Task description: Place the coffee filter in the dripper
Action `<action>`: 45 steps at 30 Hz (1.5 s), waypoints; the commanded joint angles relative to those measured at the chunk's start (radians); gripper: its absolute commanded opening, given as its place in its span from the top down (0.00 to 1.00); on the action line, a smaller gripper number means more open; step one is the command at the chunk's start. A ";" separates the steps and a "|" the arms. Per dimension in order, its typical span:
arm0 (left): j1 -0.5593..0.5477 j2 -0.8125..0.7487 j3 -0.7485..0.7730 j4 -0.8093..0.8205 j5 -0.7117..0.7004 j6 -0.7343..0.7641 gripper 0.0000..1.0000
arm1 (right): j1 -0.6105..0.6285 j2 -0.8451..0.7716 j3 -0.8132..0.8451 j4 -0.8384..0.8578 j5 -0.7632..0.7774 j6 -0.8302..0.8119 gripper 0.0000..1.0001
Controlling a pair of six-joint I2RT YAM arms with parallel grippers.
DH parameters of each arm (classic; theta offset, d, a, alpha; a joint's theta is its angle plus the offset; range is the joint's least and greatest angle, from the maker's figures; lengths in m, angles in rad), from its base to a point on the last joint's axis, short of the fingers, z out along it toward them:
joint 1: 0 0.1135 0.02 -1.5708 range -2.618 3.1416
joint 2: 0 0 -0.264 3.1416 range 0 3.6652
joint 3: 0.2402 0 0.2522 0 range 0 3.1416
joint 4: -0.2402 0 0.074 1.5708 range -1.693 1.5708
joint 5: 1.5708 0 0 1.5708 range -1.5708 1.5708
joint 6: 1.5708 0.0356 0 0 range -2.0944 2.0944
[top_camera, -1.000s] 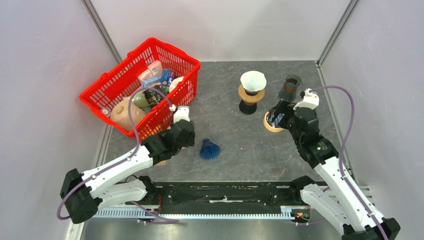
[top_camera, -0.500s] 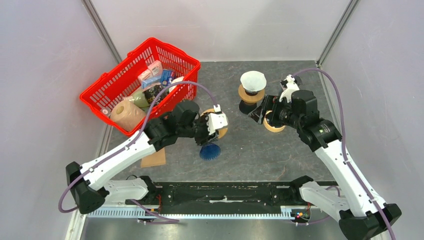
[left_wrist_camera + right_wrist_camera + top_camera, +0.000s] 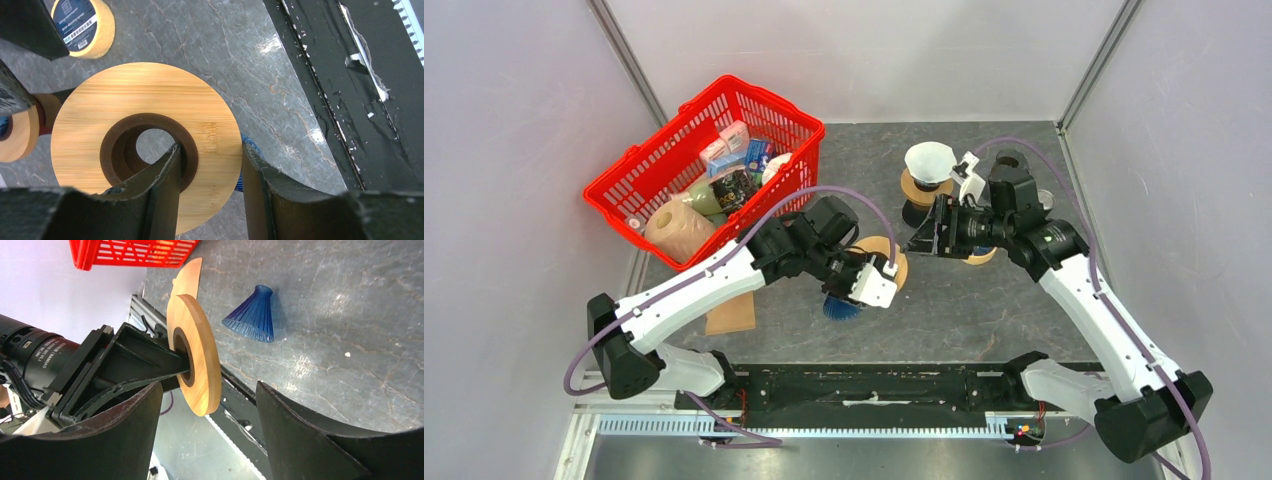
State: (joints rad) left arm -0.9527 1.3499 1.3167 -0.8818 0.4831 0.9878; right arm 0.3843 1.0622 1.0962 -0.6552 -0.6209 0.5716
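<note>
The white coffee filter (image 3: pixel 929 160) sits in a wooden stand (image 3: pixel 921 192) at the back. The blue ribbed dripper (image 3: pixel 839 308) (image 3: pixel 252 317) lies on its side on the table, partly hidden under my left gripper (image 3: pixel 886 268); in the left wrist view only a sliver of the dripper (image 3: pixel 239 180) shows. My left gripper (image 3: pixel 210 150) is shut on a wooden ring (image 3: pixel 145 145) (image 3: pixel 882 258), one finger through its hole and the other outside the rim. My right gripper (image 3: pixel 921 240) (image 3: pixel 210 387) is open and faces the wooden ring (image 3: pixel 197 360), whose lower edge lies between its fingers untouched.
A red basket (image 3: pixel 659 130) of groceries stands at the back left. A tape roll (image 3: pixel 974 254) (image 3: pixel 82 25) lies under the right arm. A dark cup (image 3: pixel 1009 162) stands behind it. A brown card (image 3: pixel 732 312) lies by the left arm.
My left arm has swung right from beside the basket, carrying the wooden ring over the dripper. My right arm has moved left from the tape roll toward the ring, its jaws narrowing slightly.
</note>
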 commanded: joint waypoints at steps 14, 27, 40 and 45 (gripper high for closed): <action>-0.044 0.010 0.066 -0.028 0.053 0.155 0.98 | 0.047 0.036 -0.081 0.076 -0.171 0.011 0.39; -0.057 -0.038 0.044 0.113 -0.011 -0.053 0.12 | 0.041 -0.003 -0.106 0.133 -0.061 0.076 1.00; -0.055 -0.498 -0.330 0.863 -0.413 -0.869 0.08 | -0.240 -0.055 0.074 -0.005 0.223 0.003 1.00; -0.055 -0.512 -0.422 0.947 -0.817 -1.160 0.06 | -0.433 -0.004 0.094 0.141 0.236 0.095 1.00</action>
State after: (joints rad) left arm -1.0065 0.8116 0.9607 -0.1062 0.0475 0.1745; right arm 0.0620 1.0248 1.1404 -0.6594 -0.4057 0.5991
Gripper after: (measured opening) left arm 0.938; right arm 0.080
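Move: The wooden ring, already pinched by the left fingers, has its middle about 3 cm ahead of the left hand, 1 cm to its right and 1 cm below; the blue dripper on the table is level ahead, 4 cm left and 17 cm below. From the right hand the ring is some 6 cm left, 2 cm back and 4 cm lower; the filter-lined dripper is 14 cm ahead, 3 cm right, 8 cm below; the tape roll 9 cm ahead, 14 cm right, 23 cm down. Right hand pinches the ring's rim; left opens, rises 15 cm; right carries the ring about 15 cm right-forward. ##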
